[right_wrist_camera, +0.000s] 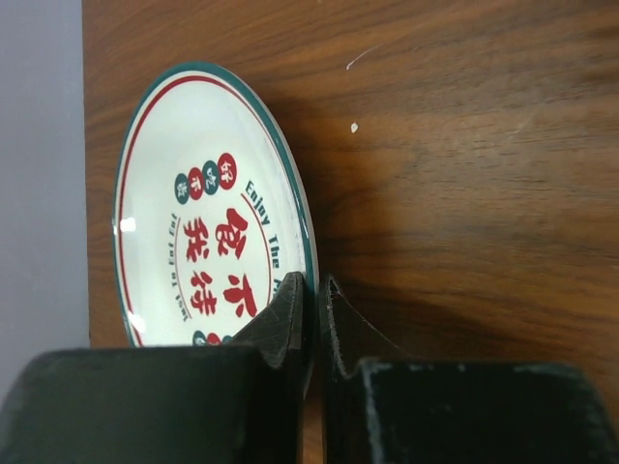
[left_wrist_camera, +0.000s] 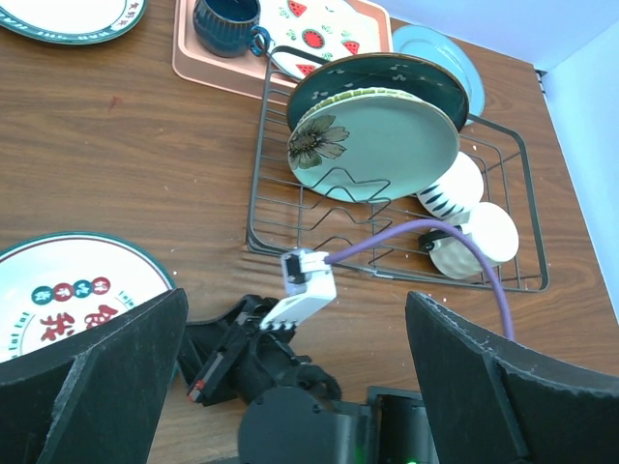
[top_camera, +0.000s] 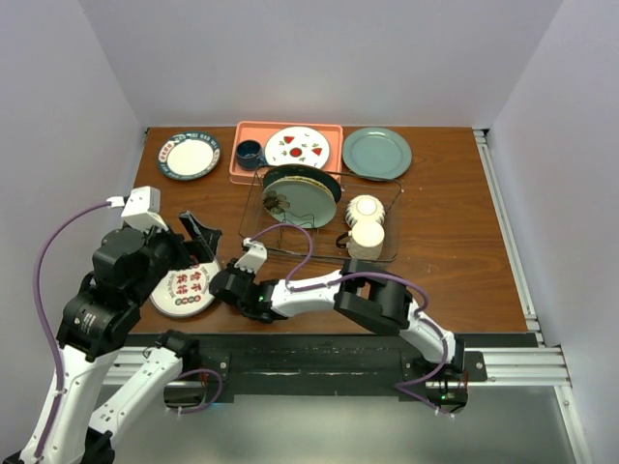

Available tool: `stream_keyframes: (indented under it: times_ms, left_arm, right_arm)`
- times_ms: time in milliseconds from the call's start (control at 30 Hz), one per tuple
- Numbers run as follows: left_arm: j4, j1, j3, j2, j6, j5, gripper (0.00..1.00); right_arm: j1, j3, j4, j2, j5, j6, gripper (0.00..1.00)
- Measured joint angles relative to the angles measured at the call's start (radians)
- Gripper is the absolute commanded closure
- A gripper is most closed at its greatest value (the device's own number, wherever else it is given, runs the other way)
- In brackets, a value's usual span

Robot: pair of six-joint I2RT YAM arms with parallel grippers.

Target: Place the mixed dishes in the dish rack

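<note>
A white dark-green-rimmed plate [right_wrist_camera: 193, 193] with red characters lies flat on the table at the near left [top_camera: 184, 290]. My right gripper [right_wrist_camera: 314, 285] is shut on its right rim, one finger over the plate and one outside it. My left gripper [left_wrist_camera: 297, 319] hangs open just above the right wrist, holding nothing. The dish rack [top_camera: 387, 253] holds a dark teal plate [top_camera: 302, 179] and a pale green flower-marked plate [left_wrist_camera: 372, 145] standing on edge, with a small bowl and a mug at its right end. A second green-rimmed white plate [top_camera: 189, 155] lies at the far left.
A salmon-pink tray [top_camera: 290, 126] behind the rack carries a dark mug [top_camera: 250, 153] and a white plate with red fruit marks [top_camera: 297, 147]. A plain grey-green plate [top_camera: 376, 153] lies to its right. Bare wood shows right of the rack.
</note>
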Motion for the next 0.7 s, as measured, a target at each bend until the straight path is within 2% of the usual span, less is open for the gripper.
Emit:
stream_keyframes:
  times_ms: [333,567,700]
  left_arm:
    - [-0.006,0.000,-0.072,-0.010,-0.007,0.010,0.00]
    - [0.019,0.000,-0.238,-0.010,-0.102,0.011,0.00]
    - [0.065,0.000,-0.354,-0.010,-0.169,0.031,0.07]
  right_arm:
    - [0.000,-0.224,-0.087,-0.243,0.073,-0.060,1.00]
    - [0.001,-0.462,-0.112,-0.460,0.077,-0.101,1.00]
    - [0.008,-0.608,-0.117,-0.592,0.074,-0.100,1.00]
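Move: Pinched already in the right fingers by its right rim, the white plate with red lettering has its middle about 9 cm to that hand's left and 1 cm back. The dish rack's middle lies some 15 cm ahead of that hand and 26 cm to its right; the green plate standing in it is about 19 cm ahead and 21 cm right. From the open left hand, the white plate is roughly 13 cm left, about level fore and aft and 26 cm below; the rack is about 17 cm ahead and 22 cm right. Carrying the white plate by its rim, the right hand sweeps about 17 cm to the right along the near side of the rack, rising some 4 cm early on and easing back about 3 cm late, its left side dipping about 10 degrees and the fingers keeping their pinch. The left hand, wide open, sinks some 13 cm, faster and faster, and tips about 15 degrees further down towards the arriving plate, without reaching it. ##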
